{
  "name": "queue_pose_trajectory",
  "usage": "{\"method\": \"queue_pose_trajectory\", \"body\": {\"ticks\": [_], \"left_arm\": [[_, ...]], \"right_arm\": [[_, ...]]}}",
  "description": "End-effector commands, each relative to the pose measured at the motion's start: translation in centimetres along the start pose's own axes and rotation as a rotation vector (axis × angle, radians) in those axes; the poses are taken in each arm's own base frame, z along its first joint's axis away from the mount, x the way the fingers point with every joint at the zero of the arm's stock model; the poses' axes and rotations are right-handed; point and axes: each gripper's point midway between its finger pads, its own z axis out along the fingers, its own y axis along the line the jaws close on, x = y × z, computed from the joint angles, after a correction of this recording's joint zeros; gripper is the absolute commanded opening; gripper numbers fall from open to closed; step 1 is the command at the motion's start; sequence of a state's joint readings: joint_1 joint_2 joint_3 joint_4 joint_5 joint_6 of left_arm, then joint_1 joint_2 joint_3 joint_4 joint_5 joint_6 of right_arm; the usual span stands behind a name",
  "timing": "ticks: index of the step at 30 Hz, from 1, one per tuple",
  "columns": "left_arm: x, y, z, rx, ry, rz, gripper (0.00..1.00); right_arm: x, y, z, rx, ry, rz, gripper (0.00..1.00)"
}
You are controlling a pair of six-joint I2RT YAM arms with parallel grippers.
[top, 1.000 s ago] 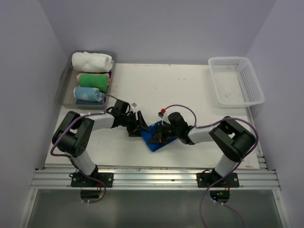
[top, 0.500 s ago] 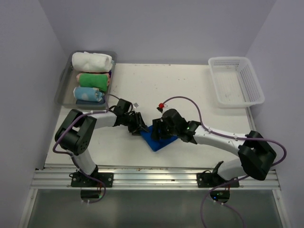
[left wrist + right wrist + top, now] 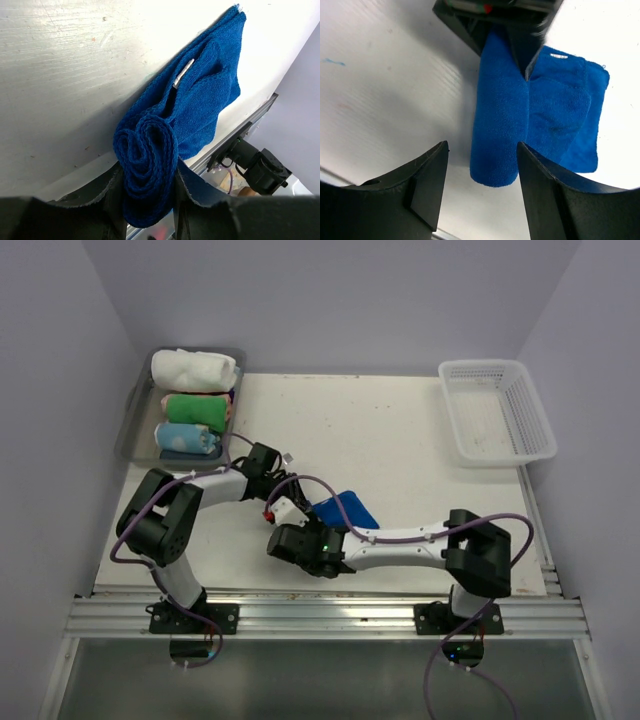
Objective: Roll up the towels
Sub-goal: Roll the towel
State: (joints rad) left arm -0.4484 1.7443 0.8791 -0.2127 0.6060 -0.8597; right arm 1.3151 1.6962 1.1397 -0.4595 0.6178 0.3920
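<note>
The royal blue towel (image 3: 348, 510) lies mid-table, partly rolled, with a flat flap spreading to the right. My left gripper (image 3: 147, 175) is shut on the spiral end of the blue towel (image 3: 200, 90). In the right wrist view the roll (image 3: 500, 125) runs away from me toward the left gripper (image 3: 505, 20). My right gripper (image 3: 482, 147) stands open just short of the roll's near end, touching nothing. From above, the right gripper (image 3: 283, 538) sits on the near side of the towel. The white towel (image 3: 195, 368) lies rolled in the tray.
A grey tray (image 3: 133, 420) at the back left also holds a green roll (image 3: 195, 408) and a pale blue dotted roll (image 3: 187, 438). A white plastic basket (image 3: 497, 410) stands at the back right. The metal rail (image 3: 320, 615) runs along the near edge.
My right arm let go of the towel, opened, and swung round to its near side. My left gripper closed on the roll's end. The towel shifted slightly to the right.
</note>
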Motion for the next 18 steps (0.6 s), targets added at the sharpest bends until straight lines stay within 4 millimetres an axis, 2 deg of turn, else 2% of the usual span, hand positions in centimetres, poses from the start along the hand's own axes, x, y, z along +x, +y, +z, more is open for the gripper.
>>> {"method": "queue_pose_trajectory", "body": {"ticks": [1, 6, 9, 10, 12, 13, 16, 18], "left_arm": [[-0.4, -0.7, -0.1, 0.004, 0.000, 0.032, 0.37], [-0.3, -0.6, 0.0, 0.002, 0.006, 0.029, 0.37], [-0.2, -0.5, 0.0, 0.000, 0.008, 0.029, 0.39], [-0.2, -0.6, 0.0, 0.000, 0.008, 0.029, 0.40], [-0.1, -0.5, 0.0, -0.004, 0.012, 0.025, 0.46], [-0.1, -0.5, -0.1, -0.004, 0.012, 0.025, 0.47], [-0.2, -0.8, -0.4, -0.003, 0.007, 0.032, 0.57], [-0.3, -0.8, -0.7, -0.018, 0.001, 0.034, 0.65]], "right_arm": [[-0.2, -1.4, 0.9, 0.150, -0.007, -0.098, 0.61], [2.2, -1.9, 3.1, 0.278, 0.052, -0.147, 0.57], [3.0, -2.0, 3.6, 0.298, 0.066, -0.140, 0.49], [3.2, -2.1, 3.6, 0.301, 0.069, -0.139, 0.43], [3.4, -2.2, 3.7, 0.304, 0.068, -0.119, 0.37], [3.6, -2.4, 3.8, 0.298, 0.075, -0.106, 0.29], [3.5, -2.4, 3.6, 0.246, 0.068, -0.040, 0.14], [3.4, -2.2, 3.7, 0.176, 0.073, 0.029, 0.10]]}}
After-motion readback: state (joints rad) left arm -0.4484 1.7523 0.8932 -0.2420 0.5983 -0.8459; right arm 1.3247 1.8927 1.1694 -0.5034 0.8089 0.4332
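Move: The towel roll's near end lies about 5 cm below the open right gripper, some 2 cm ahead and 2 cm right. From the right hand, the left-held far end is roughly 9 cm ahead, 4 cm left and 5 cm down; the unrolled flap is about 5 cm ahead, 7 cm right and 7 cm lower. From the left hand, which still grips the far end, the near end is roughly 7 cm back and 6 cm right, about level. Sink the right gripper nearly 5 cm onto the towel roll's near end, easing forward and right about 2 cm each on the way, and roll the wrist some 15 degrees so its left side drops. Once low, shut the fingers across the roll and pinch it. Keep the left hand in place and, as the right closes, spread its fingers to ease their grip on the far end. ##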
